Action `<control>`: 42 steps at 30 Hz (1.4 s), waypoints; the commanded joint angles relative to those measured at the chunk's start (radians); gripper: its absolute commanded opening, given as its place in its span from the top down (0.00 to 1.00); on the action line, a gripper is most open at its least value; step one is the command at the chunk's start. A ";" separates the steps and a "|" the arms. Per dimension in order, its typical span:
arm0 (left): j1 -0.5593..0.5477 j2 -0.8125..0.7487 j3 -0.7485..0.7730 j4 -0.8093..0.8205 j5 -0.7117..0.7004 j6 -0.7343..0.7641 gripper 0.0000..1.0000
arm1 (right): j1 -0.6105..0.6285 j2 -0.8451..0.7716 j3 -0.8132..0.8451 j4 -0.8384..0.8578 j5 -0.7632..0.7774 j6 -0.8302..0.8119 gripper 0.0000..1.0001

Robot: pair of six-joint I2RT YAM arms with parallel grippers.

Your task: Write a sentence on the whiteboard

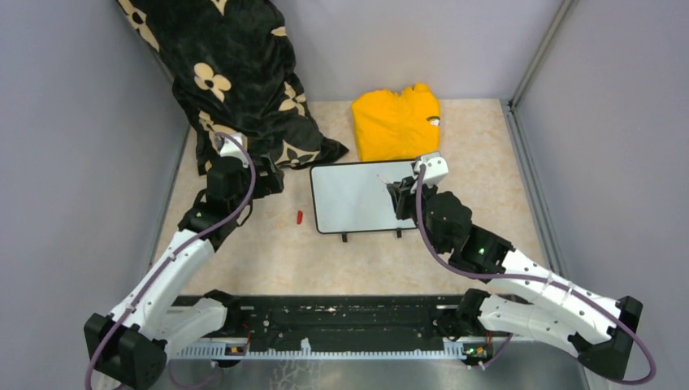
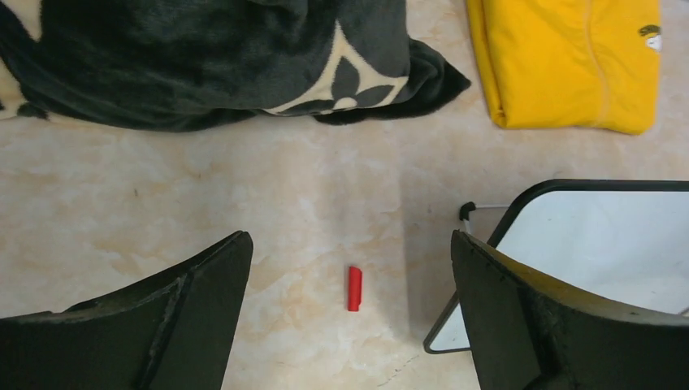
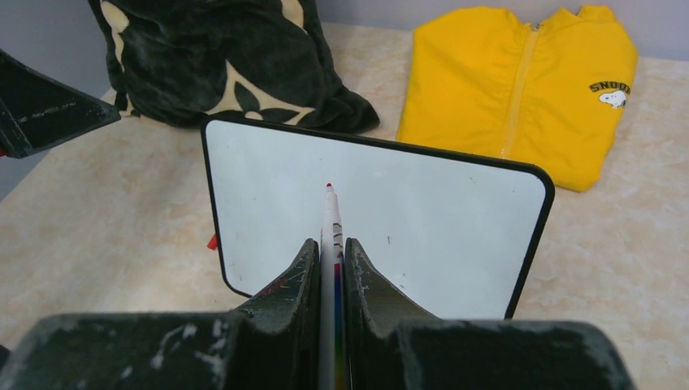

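The whiteboard (image 1: 353, 195) stands on its little black feet mid-table, its white face blank; no sentence is in view on it. My right gripper (image 3: 329, 244) is shut on a slim white marker (image 3: 332, 219), whose bare red tip points at the board's middle, over the whiteboard (image 3: 439, 219). In the top view the right gripper (image 1: 400, 199) hangs over the board's right part. My left gripper (image 2: 349, 240) is wide open and holds nothing. Below it, the small red cap (image 2: 354, 288) lies on the table left of the whiteboard (image 2: 601, 244). The cap (image 1: 298, 217) is apart from the left gripper (image 1: 258, 180).
A black blanket with cream flowers (image 1: 236, 73) is piled at the back left, close to the left arm. A folded yellow garment (image 1: 396, 122) lies just behind the board. Grey walls close in both sides and the back.
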 commanded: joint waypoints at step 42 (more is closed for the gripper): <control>0.311 0.452 -0.309 1.203 1.253 -0.312 0.06 | 0.005 0.028 -0.002 0.123 -0.138 -0.022 1.00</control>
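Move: The upright whiteboard's middle lies some 24 cm right of the empty left hand, 4 cm ahead and 11 below. The right hand already holds the marker; from it, the board's middle is about 12 cm ahead, 9 left and 16 below. The red cap lies about 6 cm right of the left hand, 2 ahead and 21 below. The yellow cloth lies roughly 24 cm beyond the board's middle and 10 right of it, 12 lower. Open left hand swings about 8 cm right towards the whiteboard, dipping and turning clockwise; right shifts marker left. ##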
